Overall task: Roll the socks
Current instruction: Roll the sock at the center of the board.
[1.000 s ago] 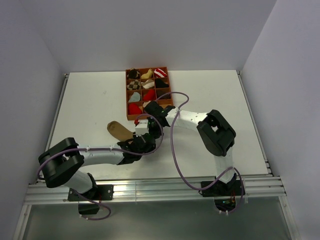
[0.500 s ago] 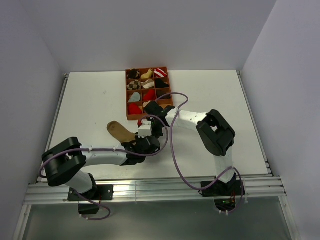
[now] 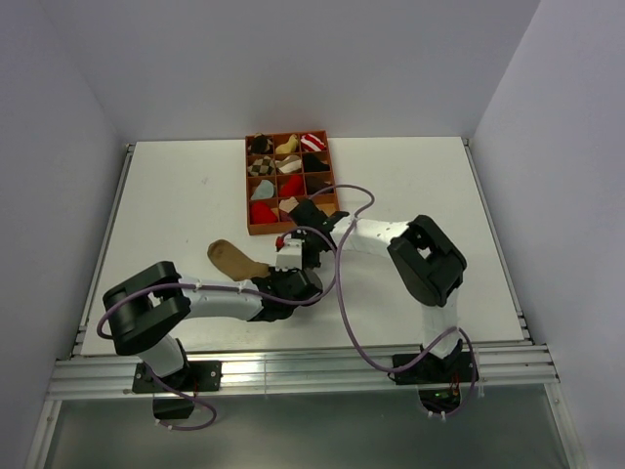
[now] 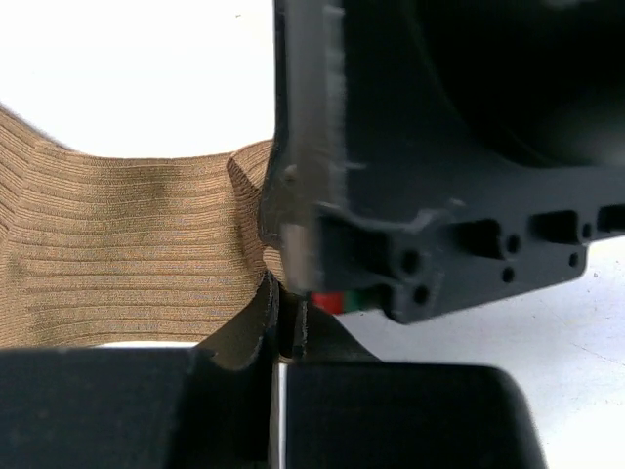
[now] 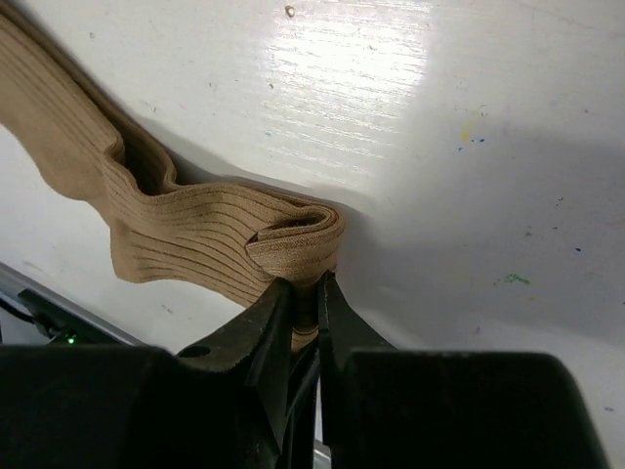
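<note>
A plain brown ribbed sock (image 3: 232, 258) lies flat on the white table, left of where my two grippers meet. In the right wrist view its end is folded over into a small roll (image 5: 293, 234). My right gripper (image 5: 306, 283) is shut on that folded end. My left gripper (image 4: 286, 293) is shut, with its tips at the edge of the sock (image 4: 127, 254). Some fabric shows between its fingers. The black body of the right gripper (image 4: 439, 147) fills the view just above it. From above, the left gripper (image 3: 291, 262) sits right beneath the right one (image 3: 305, 234).
An orange-brown compartment box (image 3: 247, 186) stands at the back centre of the table and holds several small fabric bundles. A purple cable (image 3: 342, 293) loops from the right arm over the table in front. White walls close in the left, right and back.
My left gripper has gone from open to shut. The left arm's elbow moved right. The right gripper keeps its hold on the folded end.
</note>
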Robot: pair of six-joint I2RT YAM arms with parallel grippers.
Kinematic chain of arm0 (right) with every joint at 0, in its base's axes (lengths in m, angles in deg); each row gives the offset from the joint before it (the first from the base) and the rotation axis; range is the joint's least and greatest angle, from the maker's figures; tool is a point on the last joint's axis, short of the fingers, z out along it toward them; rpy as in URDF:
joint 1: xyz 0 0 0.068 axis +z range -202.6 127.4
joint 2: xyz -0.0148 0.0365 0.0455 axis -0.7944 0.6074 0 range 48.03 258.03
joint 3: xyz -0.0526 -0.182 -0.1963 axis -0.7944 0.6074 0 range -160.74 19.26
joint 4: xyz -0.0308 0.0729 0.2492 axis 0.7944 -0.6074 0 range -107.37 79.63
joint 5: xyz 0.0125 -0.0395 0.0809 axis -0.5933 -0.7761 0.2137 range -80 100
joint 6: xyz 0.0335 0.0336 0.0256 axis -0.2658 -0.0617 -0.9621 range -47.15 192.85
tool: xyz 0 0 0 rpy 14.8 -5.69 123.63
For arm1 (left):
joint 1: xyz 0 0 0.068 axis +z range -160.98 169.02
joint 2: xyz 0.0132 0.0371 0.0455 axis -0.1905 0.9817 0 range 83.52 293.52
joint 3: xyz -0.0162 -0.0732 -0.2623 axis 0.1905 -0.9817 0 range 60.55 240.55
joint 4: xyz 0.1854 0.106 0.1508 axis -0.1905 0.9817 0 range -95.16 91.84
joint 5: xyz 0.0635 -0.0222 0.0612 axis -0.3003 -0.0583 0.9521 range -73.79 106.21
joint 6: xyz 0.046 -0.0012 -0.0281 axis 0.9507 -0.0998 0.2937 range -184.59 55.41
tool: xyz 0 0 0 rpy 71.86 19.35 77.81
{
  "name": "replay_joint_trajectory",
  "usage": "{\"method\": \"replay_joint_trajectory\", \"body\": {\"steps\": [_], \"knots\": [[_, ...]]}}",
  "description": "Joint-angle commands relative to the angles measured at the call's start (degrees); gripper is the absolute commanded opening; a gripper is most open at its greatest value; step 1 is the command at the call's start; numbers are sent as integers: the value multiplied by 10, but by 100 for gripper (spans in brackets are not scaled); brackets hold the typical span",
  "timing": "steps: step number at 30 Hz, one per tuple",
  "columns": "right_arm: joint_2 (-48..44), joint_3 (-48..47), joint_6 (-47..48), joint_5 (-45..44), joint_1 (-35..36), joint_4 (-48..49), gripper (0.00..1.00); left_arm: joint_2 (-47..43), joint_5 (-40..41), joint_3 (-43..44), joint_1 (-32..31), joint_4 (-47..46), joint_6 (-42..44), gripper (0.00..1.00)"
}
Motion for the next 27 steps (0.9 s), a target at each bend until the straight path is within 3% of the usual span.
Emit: {"method": "replay_joint_trajectory", "body": {"steps": [1, 4, 6, 9, 12, 20, 27], "knots": [[-10, 63, -21, 43, 8, 50, 7, 21, -57, -8, 2, 26, -30, 1], [-60, 126, -43, 58, -6, 147, 17, -8, -88, -24, 10, 9, -32, 1], [-98, 165, -60, 70, -18, 215, 34, -41, -113, -48, 20, -12, -31, 0], [-138, 207, -73, 91, -50, 285, 49, -90, -196, -95, 57, -71, -34, 0], [-168, 232, -63, 97, -65, 327, 57, -132, -280, -147, 108, -127, -51, 0], [-171, 291, -75, 128, -66, 435, 57, -183, -444, -237, 224, -245, -95, 0], [-138, 298, -74, 127, -55, 447, 55, -156, -544, -272, 282, -331, -121, 0]]}}
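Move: Both hands already grip the sock's rolled end: the roll lies about 1 cm left of the left hand point, otherwise level with it, and practically at the right hand point. From the left hand, the sock's loose end lies about 14 cm left and 5 cm ahead, 1 cm lower; the sock box is straight ahead, some 20 cm out, at about the hand's height. Right hand opens, rises about 4 cm off the roll; left keeps pinching while rolling 45 degrees, drifting left. ##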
